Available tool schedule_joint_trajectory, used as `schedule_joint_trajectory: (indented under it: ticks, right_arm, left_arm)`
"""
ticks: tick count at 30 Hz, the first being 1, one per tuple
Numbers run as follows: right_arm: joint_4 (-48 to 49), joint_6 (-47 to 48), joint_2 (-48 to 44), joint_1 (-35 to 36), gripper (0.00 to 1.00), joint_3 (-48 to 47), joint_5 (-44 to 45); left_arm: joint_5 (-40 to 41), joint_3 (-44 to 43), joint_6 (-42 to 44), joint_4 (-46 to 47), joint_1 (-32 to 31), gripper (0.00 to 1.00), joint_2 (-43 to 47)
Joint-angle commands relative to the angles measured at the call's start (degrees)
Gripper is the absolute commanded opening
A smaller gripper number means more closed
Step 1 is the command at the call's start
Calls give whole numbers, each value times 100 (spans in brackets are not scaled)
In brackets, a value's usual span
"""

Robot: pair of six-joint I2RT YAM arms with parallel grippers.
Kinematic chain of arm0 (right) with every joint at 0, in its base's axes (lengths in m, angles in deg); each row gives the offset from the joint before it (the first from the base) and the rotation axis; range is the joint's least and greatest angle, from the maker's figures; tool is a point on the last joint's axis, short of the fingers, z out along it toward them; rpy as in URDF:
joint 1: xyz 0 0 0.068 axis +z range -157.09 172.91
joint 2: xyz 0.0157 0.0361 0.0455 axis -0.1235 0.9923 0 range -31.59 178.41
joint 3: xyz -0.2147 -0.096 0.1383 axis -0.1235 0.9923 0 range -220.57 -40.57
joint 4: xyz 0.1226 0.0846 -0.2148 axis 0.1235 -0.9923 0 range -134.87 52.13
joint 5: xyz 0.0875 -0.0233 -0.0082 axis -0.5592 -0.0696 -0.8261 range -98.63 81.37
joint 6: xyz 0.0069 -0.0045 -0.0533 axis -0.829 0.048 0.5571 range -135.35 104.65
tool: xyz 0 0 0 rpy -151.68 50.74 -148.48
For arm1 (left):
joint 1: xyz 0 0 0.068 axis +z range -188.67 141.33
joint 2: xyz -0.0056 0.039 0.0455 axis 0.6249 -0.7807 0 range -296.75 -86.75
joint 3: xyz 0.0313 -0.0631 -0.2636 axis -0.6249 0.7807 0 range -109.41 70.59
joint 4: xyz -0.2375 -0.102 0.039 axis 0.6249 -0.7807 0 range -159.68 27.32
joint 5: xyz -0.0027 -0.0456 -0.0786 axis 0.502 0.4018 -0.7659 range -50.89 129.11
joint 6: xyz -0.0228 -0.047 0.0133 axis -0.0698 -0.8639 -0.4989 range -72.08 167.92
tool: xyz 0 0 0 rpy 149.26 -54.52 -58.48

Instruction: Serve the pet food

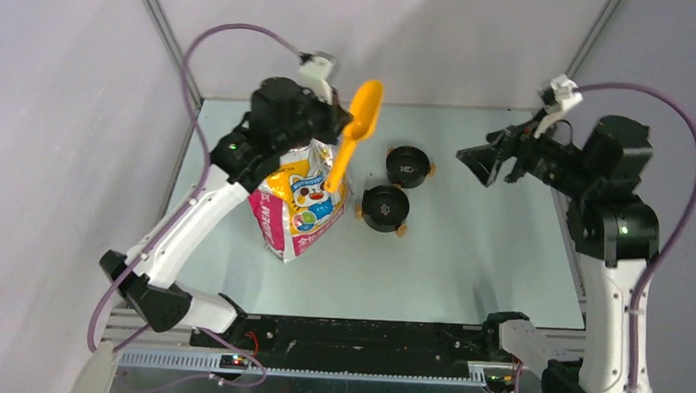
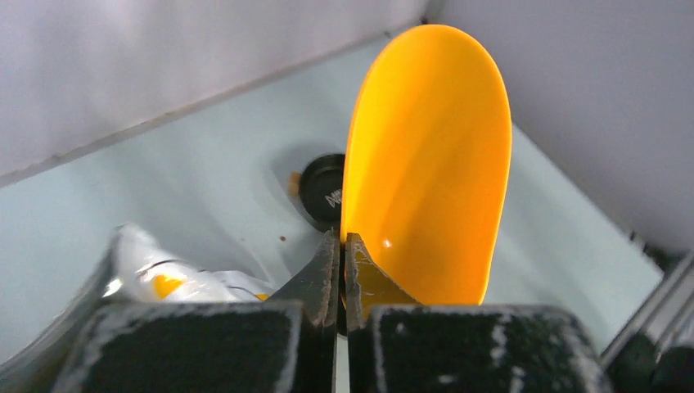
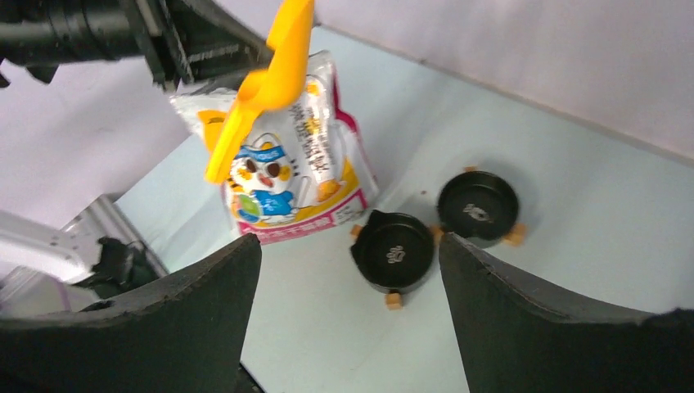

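Note:
My left gripper (image 2: 342,246) is shut on the rim of a yellow scoop (image 2: 425,155), which it holds in the air with the bowl up and empty. The scoop's handle (image 1: 339,165) hangs down in front of the cartoon-cat bag (image 1: 300,208), which stands on the table. The pet food does not show anywhere; only a tiny brown speck (image 2: 282,238) lies on the table. Two empty black bowls (image 1: 408,166) (image 1: 385,207) sit just right of the bag. My right gripper (image 1: 474,162) hovers open to their right with nothing between its fingers, facing the bowls (image 3: 394,252) (image 3: 478,206).
The pale table (image 1: 484,256) is bounded by grey walls at the back and sides. A black rail (image 1: 356,334) runs along the near edge between the arm bases. Both bowls have small tan feet.

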Motion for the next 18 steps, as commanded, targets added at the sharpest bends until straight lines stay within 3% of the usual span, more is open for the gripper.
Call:
schedule_joint_trajectory:
  ticks: [1, 5, 8, 12, 18]
  right_arm:
    - [-67, -436, 844, 947, 83, -410, 569]
    - [-137, -277, 1528, 1916, 85, -955, 776]
    - [96, -592, 2023, 2486, 86, -1295, 1216]
    - [318, -1278, 2722, 3181, 86, -1824, 2563]
    - [463, -1569, 3612, 3825, 83, -2639, 2542]
  left_arm:
    - [-139, 289, -1242, 441, 796, 0, 384]
    - [-54, 398, -2509, 620, 1476, 0, 444]
    - [-188, 428, -3103, 762, 1556, 0, 435]
    - [-222, 405, -3297, 743, 1577, 0, 425]
    - [-340, 374, -3508, 792, 1609, 0, 381]
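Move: The scoop handle, held out by the left hand, has its middle about 22 cm left, 5 cm ahead and 9 cm below the right hand. Some 40 cm below the right hand stand the near dish, 12 cm ahead and 13 cm left, and the far dish, 21 cm ahead and 9 cm left. From the left hand, the pet food bag's middle lies about 12 cm left, 3 cm ahead and 27 cm below. The open right hand sweeps some 20 cm left and forward towards the scoop, which the left shifts left, rolling. ##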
